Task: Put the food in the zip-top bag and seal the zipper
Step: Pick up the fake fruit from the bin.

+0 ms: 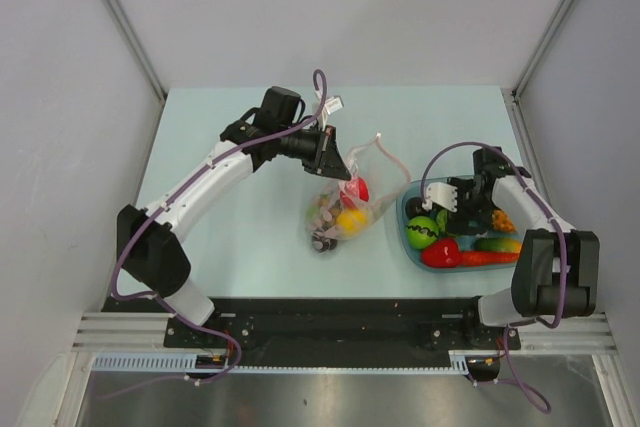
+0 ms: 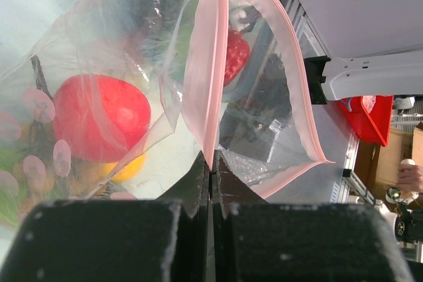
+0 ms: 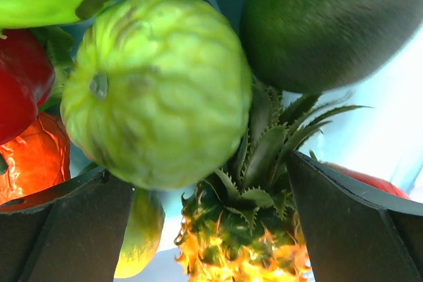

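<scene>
My left gripper (image 1: pixel 335 159) is shut on the pink-red zipper strip (image 2: pixel 205 64) of the clear zip-top bag (image 1: pixel 345 202) and holds its mouth up off the table. The mouth gapes open to the right. Inside lie a red fruit (image 2: pixel 99 117), a yellow lemon (image 1: pixel 350 220) and a brown grape cluster (image 1: pixel 322 215). My right gripper (image 1: pixel 468 199) is open, low over the light blue tray (image 1: pixel 403 209). Its fingers (image 3: pixel 357 222) stand on either side of an orange pineapple (image 3: pixel 244 236) with a green crown. A bumpy light green fruit (image 3: pixel 158 90) lies just beyond it.
The tray also holds a green watermelon (image 1: pixel 422 232), a red pepper (image 1: pixel 440 252), an orange carrot (image 1: pixel 490 258), a green and yellow fruit and a dark green fruit (image 3: pixel 324 24). Grey walls close in the table on three sides.
</scene>
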You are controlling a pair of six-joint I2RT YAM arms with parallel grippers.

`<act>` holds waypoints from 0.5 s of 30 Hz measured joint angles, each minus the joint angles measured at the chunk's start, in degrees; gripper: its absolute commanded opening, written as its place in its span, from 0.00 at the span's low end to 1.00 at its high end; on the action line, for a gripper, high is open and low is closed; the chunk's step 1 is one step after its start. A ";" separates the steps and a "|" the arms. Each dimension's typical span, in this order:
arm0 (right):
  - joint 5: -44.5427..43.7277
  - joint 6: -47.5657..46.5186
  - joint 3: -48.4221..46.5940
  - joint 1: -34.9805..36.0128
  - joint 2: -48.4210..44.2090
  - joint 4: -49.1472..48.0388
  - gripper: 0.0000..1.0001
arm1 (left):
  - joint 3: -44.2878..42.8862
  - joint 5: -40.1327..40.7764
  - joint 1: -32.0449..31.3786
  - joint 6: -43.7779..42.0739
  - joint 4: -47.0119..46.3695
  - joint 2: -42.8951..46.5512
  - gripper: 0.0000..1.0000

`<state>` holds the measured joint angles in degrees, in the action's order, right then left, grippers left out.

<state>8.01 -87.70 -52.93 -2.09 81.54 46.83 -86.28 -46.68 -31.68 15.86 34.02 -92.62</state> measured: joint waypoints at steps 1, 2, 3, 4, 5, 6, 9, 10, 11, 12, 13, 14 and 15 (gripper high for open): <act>0.00 -0.42 0.00 0.02 0.39 0.02 0.95 | 0.00 -0.02 0.00 -0.02 0.00 0.00 0.00; -0.02 -0.79 0.00 0.07 0.85 0.04 0.92 | 0.00 -0.02 0.04 -0.02 0.00 0.00 0.00; -0.04 -1.01 0.00 0.07 1.42 0.09 0.89 | 0.00 -0.02 0.11 -0.02 0.00 0.00 0.00; -0.11 -1.16 0.00 0.07 1.77 0.09 0.82 | 0.00 -0.02 0.15 -0.04 0.00 0.00 0.00; -0.20 -1.16 -0.07 0.07 2.12 0.22 0.78 | 0.00 -0.02 0.24 -0.04 0.00 0.00 0.00; -0.26 -1.16 -0.37 0.04 2.75 0.70 0.75 | 0.00 -0.02 0.33 -0.07 0.02 0.00 0.00; -0.31 -1.11 -1.49 0.04 3.87 1.84 0.62 | 0.00 -0.04 0.63 -0.35 0.02 0.00 0.00; -0.26 -1.07 -1.77 0.04 3.96 2.12 0.57 | 0.00 -0.07 0.72 -0.44 0.04 0.00 0.00; -0.20 -1.01 -1.99 0.04 3.96 2.40 0.54 | 0.00 -0.09 0.81 -0.48 0.07 0.00 0.00; -0.15 -1.03 -2.19 0.04 3.93 2.69 0.52 | -0.07 -0.11 0.92 -0.52 0.26 0.00 0.00; -0.11 -1.01 -2.34 0.04 3.89 2.89 0.47 | -0.09 -0.11 0.98 -0.66 0.42 0.00 0.00; -0.04 -0.98 -2.47 0.04 3.76 3.13 0.44 | -0.11 -0.17 1.09 -0.90 0.50 0.00 0.00; -0.02 -0.98 -2.60 0.00 3.54 3.52 0.41 | -0.11 -0.24 1.14 -0.92 0.61 0.00 0.00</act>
<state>7.99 -88.68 -55.53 -2.09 85.08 50.35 -86.39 -46.92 -30.55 14.94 34.63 -92.62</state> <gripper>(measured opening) 0.493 0.006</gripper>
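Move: Close to the right hand's right lies the pineapple: its body is some 5 cm to the right and 3 cm lower, its leafy crown pointing left to under the fingers. The green custard apple sits about 5 cm to the left and 2 cm back, the nearer avocado 8 cm left and 5 cm ahead, the carrot around 9 cm back. From the left hand the pineapple is some 37 cm right, 2 cm ahead and 23 cm below. Sinking the last 1 cm or so beside the custard apple, the right hand closes its wide-open fingers to about half from front and back around the pineapple's crown end, then eases up some half a centimetre. It tilts barely 5 degrees. The left hand still pinches the bag's rim, nearly in place. ##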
